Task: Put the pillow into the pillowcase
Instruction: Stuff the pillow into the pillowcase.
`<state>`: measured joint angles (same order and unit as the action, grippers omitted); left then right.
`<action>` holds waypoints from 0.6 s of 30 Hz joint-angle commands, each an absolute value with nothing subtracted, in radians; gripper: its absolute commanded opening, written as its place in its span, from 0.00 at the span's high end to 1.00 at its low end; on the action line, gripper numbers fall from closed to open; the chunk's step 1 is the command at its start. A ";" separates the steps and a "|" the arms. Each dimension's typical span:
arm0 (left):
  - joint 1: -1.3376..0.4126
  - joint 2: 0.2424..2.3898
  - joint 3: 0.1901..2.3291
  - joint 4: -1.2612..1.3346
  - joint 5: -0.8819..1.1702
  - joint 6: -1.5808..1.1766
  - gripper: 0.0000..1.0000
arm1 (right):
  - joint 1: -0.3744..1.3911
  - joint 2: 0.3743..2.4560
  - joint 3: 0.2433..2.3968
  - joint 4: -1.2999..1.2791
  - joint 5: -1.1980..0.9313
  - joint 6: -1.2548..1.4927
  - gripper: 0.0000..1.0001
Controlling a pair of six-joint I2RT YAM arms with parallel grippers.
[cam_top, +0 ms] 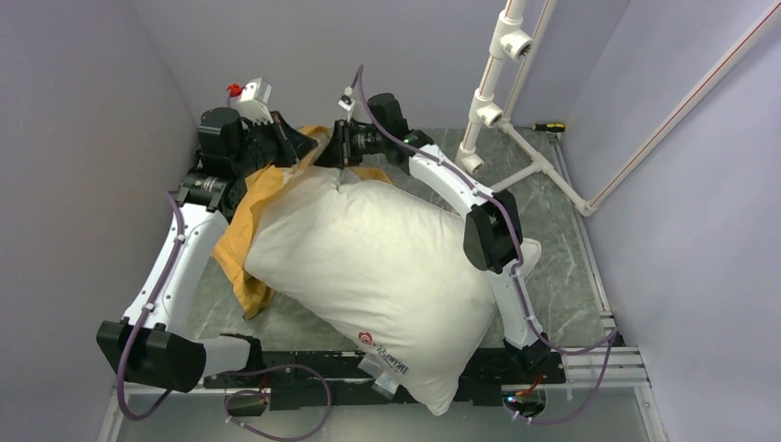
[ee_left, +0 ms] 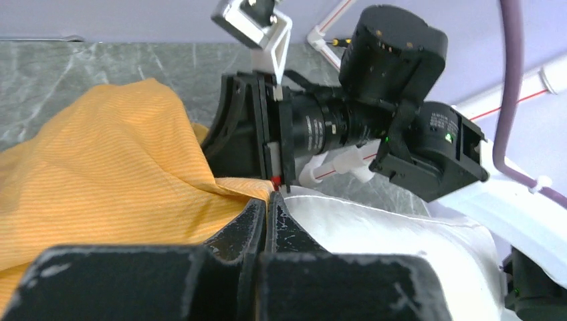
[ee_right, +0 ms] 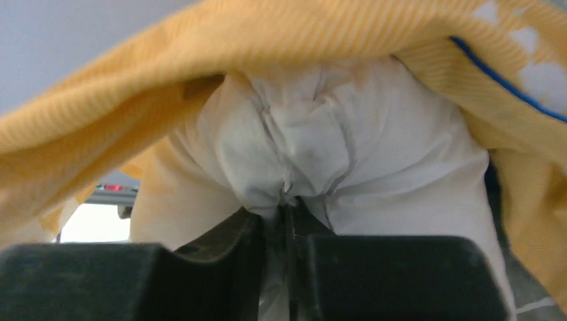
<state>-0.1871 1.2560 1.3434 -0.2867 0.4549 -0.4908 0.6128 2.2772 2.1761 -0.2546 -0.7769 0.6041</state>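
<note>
The plump white pillow lies slantwise across the table, its red logo at the near end. Its far end enters the mouth of the pillowcase, which shows its orange side under and left of the pillow. My left gripper is shut on the pillowcase's orange rim and holds it up at the far end. Its jaw tips meet right beside the pillow. My right gripper is shut on a bunched pinch of the pillow's cloth, under the orange pillowcase flap. In its own wrist view the right gripper has white cloth between the jaws.
A white pipe frame stands at the back right with a screwdriver lying beside it. Lilac walls close in the table on the left, back and right. The two grippers sit almost nose to nose at the back.
</note>
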 commanded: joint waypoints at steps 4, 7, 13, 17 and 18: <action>-0.203 1.230 1.430 -0.287 0.286 -0.440 1.00 | 0.649 2.027 1.906 -0.018 -1.008 0.724 1.00; -0.202 1.256 1.457 -0.267 0.238 -0.422 1.00 | 0.669 1.959 1.827 0.045 -1.081 0.736 1.00; -0.201 1.357 1.597 -0.289 0.241 -0.379 1.00 | 0.706 1.949 1.814 0.067 -1.179 0.757 1.00; -0.201 1.398 1.670 -0.277 0.404 -0.371 1.00 | 0.725 2.045 1.937 0.029 -1.152 0.772 1.00; -0.201 1.403 1.682 -0.281 0.448 -0.379 1.00 | 0.725 2.069 1.974 0.074 -1.143 0.822 1.00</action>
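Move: The pillow's corner is right at the right hand's half-closed fingers, with the pillow's body about 23 cm back, 12 cm to the right and some 10 cm lower. The pillowcase rim, held in the left fingers, lies about 4 cm back, 2 cm left and 11 cm above the right hand. From the left hand, the corner is some 4 cm ahead, 2 cm right and 11 cm below. Right hand closes, drawing the pillow corner back about 11 cm and up; left raises the pillowcase rim forward. ##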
